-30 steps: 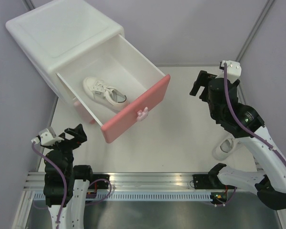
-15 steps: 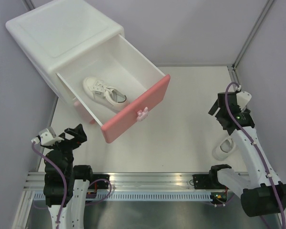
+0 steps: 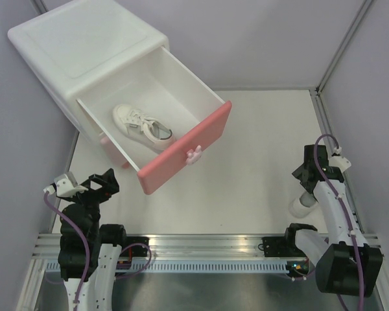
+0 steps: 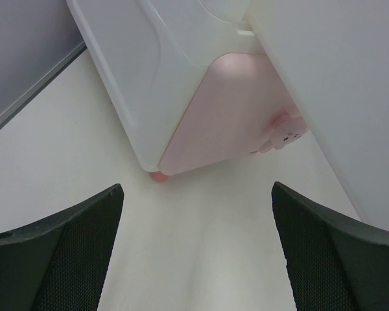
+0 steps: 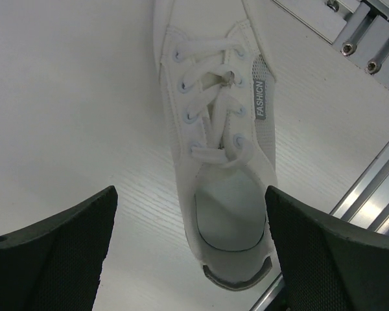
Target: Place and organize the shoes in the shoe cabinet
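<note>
The shoe cabinet [image 3: 84, 45] stands at the far left with its upper drawer pulled out by its darker pink front [image 3: 185, 149]. One white shoe [image 3: 142, 125] lies inside that drawer. A second white shoe [image 3: 301, 204] lies on the table at the near right. My right gripper [image 3: 309, 173] hangs open just above it. In the right wrist view the shoe [image 5: 217, 149] lies between the spread fingers of the right gripper [image 5: 190, 191], heel nearest, untouched. My left gripper [image 4: 198, 188] is open and empty, facing the cabinet's pale pink lower front [image 4: 227, 123].
An aluminium rail [image 3: 201, 246] runs along the table's near edge, close to the shoe's heel [image 5: 369, 39]. Purple walls close in both sides. The open drawer juts toward the table's middle. A pink cabinet foot [image 4: 159, 176] rests on the table.
The right arm has swung back from the far right and dropped low over the shoe on the table, staying open. The left arm, the drawer and both shoes have not moved.
</note>
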You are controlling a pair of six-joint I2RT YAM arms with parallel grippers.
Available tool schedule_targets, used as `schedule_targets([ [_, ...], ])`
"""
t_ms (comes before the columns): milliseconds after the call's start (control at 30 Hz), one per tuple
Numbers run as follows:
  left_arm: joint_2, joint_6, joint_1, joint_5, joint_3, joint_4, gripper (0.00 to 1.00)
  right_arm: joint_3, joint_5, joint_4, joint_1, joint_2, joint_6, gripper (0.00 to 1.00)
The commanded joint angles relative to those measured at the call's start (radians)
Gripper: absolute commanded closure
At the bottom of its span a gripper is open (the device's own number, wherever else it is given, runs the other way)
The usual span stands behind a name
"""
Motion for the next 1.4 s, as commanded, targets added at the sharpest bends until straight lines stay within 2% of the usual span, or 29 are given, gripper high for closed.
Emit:
schedule_targets([
  [0,-0.048,0.021,-0.005,-0.014,0.001,0.018,0.03,-0.044,-0.021,0.055,-0.032,-0.001,0.060,0.02],
  [67,-0.047,0.023,-0.006,-0.014,0.002,0.018,0.03,-0.070,-0.009,0.078,-0.046,0.002,0.066,0.04],
  [200,-0.040,0.024,-0.006,-0.008,0.004,0.018,0.04,-0.098,-0.042,0.107,-0.070,0.022,0.075,0.13],
  [333,-0.025,0.026,-0.006,0.000,0.005,0.018,0.04,-0.101,-0.072,0.141,-0.086,0.036,0.075,0.14],
  [567,-0.014,0.028,-0.006,0.003,0.007,0.017,0.05,-0.003,-0.003,0.087,-0.080,0.017,0.035,0.15],
  [833,-0.013,0.026,-0.013,0.006,0.009,0.018,0.05,0.005,-0.047,0.089,-0.069,-0.009,0.046,0.19],
  [1367,-0.013,0.024,-0.028,0.007,0.009,0.020,0.06,-0.088,-0.036,0.282,-0.081,0.160,0.084,0.26],
])
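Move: The last white shoe lies just under the right gripper and out to its right, its middle about 6 cm to the right, 1 cm ahead and 5 cm below, with the heel opening nearest the fingers and the toe pointing away forward-right. The side rail runs some 16 cm to the right, level with the hand and 7 cm down. From the idle left gripper the shoe is roughly 67 cm to the right, 4 cm ahead and 20 cm below. Lower the right gripper about 3 cm towards the shoe's heel opening, easing back slightly, then lift nearly as far while shifting forward and sink again some 3 cm, ending about 2 cm farther forward. Narrow the fingers by roughly a quarter without shutting them, with the forward finger outside the shoe and the rear one at its opening, against the lowest lace. ##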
